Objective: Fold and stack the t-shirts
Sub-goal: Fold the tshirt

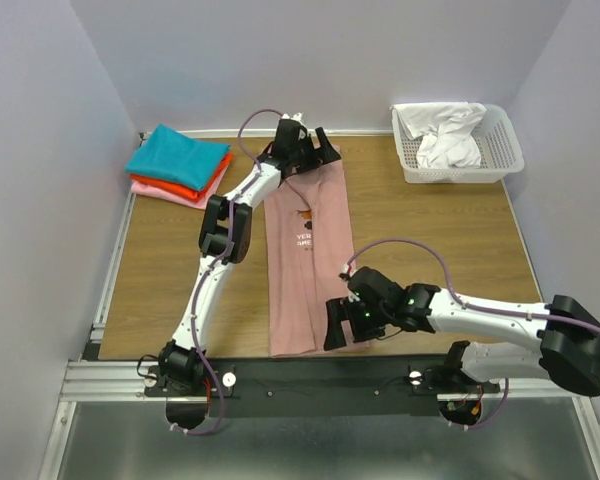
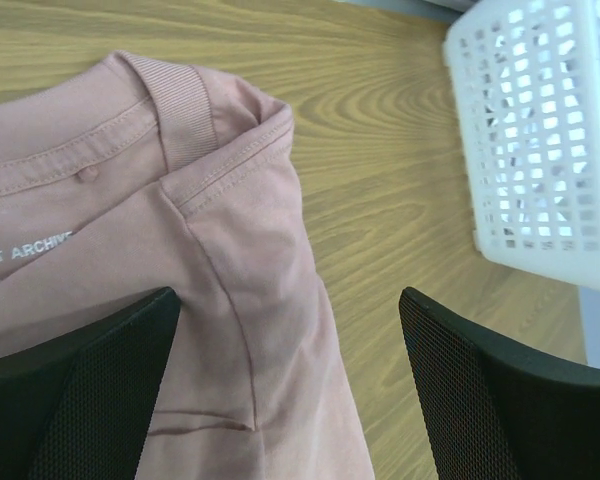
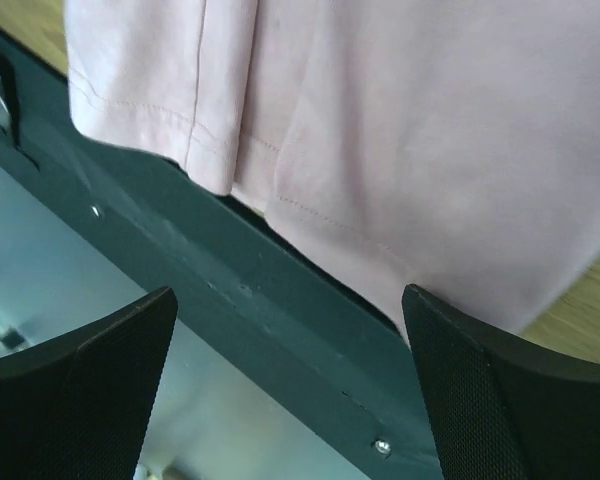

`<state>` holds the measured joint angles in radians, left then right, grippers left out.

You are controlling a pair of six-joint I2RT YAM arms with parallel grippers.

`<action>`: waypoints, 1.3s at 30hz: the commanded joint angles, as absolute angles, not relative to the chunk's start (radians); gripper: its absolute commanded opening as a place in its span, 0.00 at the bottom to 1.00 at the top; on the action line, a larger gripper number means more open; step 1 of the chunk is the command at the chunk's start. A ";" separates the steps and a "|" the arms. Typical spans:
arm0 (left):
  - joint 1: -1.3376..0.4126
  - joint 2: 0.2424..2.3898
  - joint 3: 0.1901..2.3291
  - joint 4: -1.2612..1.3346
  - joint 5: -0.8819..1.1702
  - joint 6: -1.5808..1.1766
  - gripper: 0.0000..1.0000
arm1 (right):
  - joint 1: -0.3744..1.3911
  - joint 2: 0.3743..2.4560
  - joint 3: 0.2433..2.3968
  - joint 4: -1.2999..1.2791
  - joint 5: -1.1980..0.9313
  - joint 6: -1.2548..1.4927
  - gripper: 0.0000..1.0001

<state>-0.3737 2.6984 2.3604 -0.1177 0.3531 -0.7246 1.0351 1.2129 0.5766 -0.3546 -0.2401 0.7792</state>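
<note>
A dusty-pink t-shirt (image 1: 308, 262) with white chest text lies folded lengthwise in a long strip down the middle of the table. My left gripper (image 1: 318, 152) hovers open over its far collar end. In the left wrist view, the collar and shoulder seam (image 2: 230, 150) lie between and ahead of the spread fingers (image 2: 90, 400). My right gripper (image 1: 348, 325) stands open at the near hem. The right wrist view has the hem (image 3: 310, 200) lying over the dark front rail (image 3: 260, 300), and nothing is gripped. Folded teal (image 1: 177, 153), orange-red (image 1: 198, 187) and pink (image 1: 165, 190) t-shirts are stacked at the far left.
A white mesh basket (image 1: 505, 150) holding white cloth stands at the far right corner and also shows in the left wrist view (image 2: 540, 140). Grey walls close in the table on three sides. The black base rail (image 1: 310, 385) runs along the near edge.
</note>
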 commanded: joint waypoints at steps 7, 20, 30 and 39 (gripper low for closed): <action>-0.393 2.778 2.471 0.070 0.353 -0.822 0.99 | 1.039 1.049 0.640 -0.426 0.122 0.841 1.00; -0.417 2.202 2.130 0.048 0.331 -0.628 0.98 | 1.039 1.031 0.646 -0.448 0.230 0.903 1.00; -0.566 1.201 0.933 0.014 -0.041 -0.719 0.98 | 1.023 0.948 0.569 -0.459 0.261 0.928 1.00; -0.716 0.721 0.468 -0.426 -0.095 -0.994 0.98 | 1.020 0.851 0.514 -0.472 0.258 0.937 1.00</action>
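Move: The near hem of the narrow pink shirt strip is next. Its left corner lies about 58 cm back from my left hand, 15 cm left and 6 cm below. The collar is 7 cm to that hand's left, level with it, and the print 24 cm back and 8 cm left. From my right hand, the hem's right corner is roughly 4 cm back, 5 cm right and 4 cm below, and its left corner 4 cm back and 16 cm left. My open left hand eases slightly right, lifts clear of the collar end, then swings back some 40 cm and left over the strip in a high arc, ending on its way down towards the hem's left corner. My right hand, also open, draws off the hem, going forward about 7 cm, up and a little right, turning clockwise over 20 degrees as its fingers tip up, and hovers over the shirt. ##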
